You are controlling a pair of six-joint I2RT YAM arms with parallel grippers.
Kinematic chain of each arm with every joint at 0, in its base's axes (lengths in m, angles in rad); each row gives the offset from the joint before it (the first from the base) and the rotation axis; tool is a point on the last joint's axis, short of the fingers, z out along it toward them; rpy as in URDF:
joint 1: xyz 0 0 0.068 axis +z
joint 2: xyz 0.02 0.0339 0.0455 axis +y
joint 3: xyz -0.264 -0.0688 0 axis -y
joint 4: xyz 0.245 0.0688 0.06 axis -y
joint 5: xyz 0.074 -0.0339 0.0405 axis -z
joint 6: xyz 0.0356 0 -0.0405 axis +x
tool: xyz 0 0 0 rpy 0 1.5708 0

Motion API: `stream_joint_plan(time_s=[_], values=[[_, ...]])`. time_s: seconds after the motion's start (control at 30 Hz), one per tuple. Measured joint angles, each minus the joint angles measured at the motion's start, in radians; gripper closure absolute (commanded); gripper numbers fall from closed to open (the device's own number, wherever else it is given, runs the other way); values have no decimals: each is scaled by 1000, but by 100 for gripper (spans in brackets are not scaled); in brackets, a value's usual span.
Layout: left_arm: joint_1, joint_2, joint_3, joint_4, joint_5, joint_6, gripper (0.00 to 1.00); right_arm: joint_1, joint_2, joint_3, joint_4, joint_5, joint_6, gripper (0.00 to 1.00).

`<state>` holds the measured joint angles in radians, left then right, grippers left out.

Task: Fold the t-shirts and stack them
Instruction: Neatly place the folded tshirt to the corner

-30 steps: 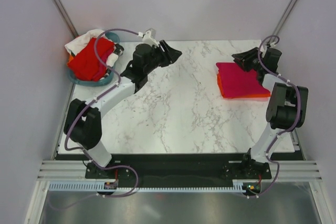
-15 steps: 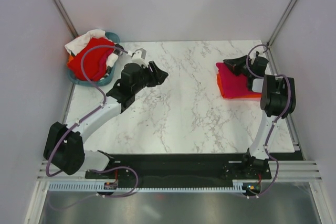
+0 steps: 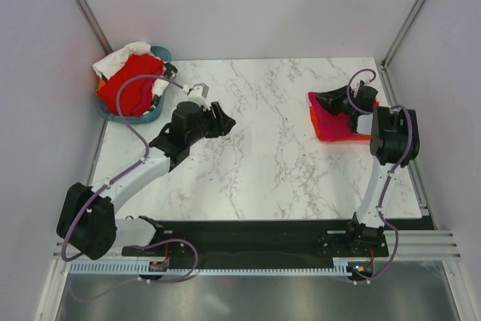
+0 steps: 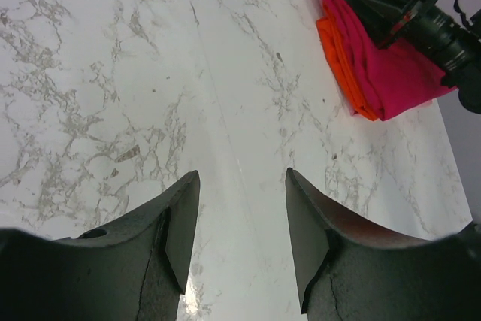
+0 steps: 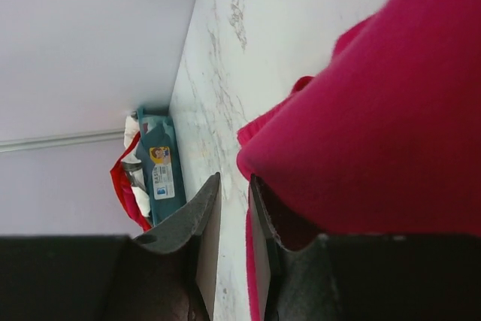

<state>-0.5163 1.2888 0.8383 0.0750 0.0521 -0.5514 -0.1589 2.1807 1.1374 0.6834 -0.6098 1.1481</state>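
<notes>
A folded magenta t-shirt lies on a folded orange t-shirt at the right of the marble table. My right gripper is low at the stack's left edge. Its jaws stand narrowly apart with marble and a strip of magenta cloth showing between them. The magenta cloth lies against the outside of one finger. My left gripper hovers over bare marble left of centre, open and empty. The left wrist view shows the stack far off. A red t-shirt and a white one fill the basket.
The teal basket stands at the table's back left corner, also seen in the right wrist view. Grey walls and metal posts close in the table on three sides. The arms' bases sit at the near edge.
My left arm drew back from the far centre toward the near left. My right gripper moved left to the stack's left edge and its jaws narrowed.
</notes>
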Motion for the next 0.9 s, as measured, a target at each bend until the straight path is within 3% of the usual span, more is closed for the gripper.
stream_joint_plan(time_s=[0.17,0.47,0.67,0.9], values=[[0,-5,-34,-1,-2,0,43,-1,-106,-13,-60,0,-24,69],[0,-8,-91,10,-1,1,43,-5,-393,-261,-45,-4,-53,69],[0,-9,-130,32,0,9,43,-25,-372,-421,40,-25,-37,71],[0,-9,-140,46,2,14,44,-71,-248,-473,194,-63,22,72]])
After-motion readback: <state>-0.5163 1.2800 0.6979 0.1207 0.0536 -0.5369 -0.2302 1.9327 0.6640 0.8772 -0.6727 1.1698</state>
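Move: The right hand is at the far-left corner of the folded tshirt, whose middle lies about 5 cm back, 7 cm to the right and some 2 cm below. The orange shirt under it lies about 6 cm back, 7 cm to the right and 4 cm below that hand. From the left hand, the folded tshirt is roughly 13 cm ahead, 40 cm to the right and 16 cm lower. Right hand, half-open, arcs up 8 cm, back 10 cm and down onto the folded tshirt's near-left part; left sinks 5 cm. ##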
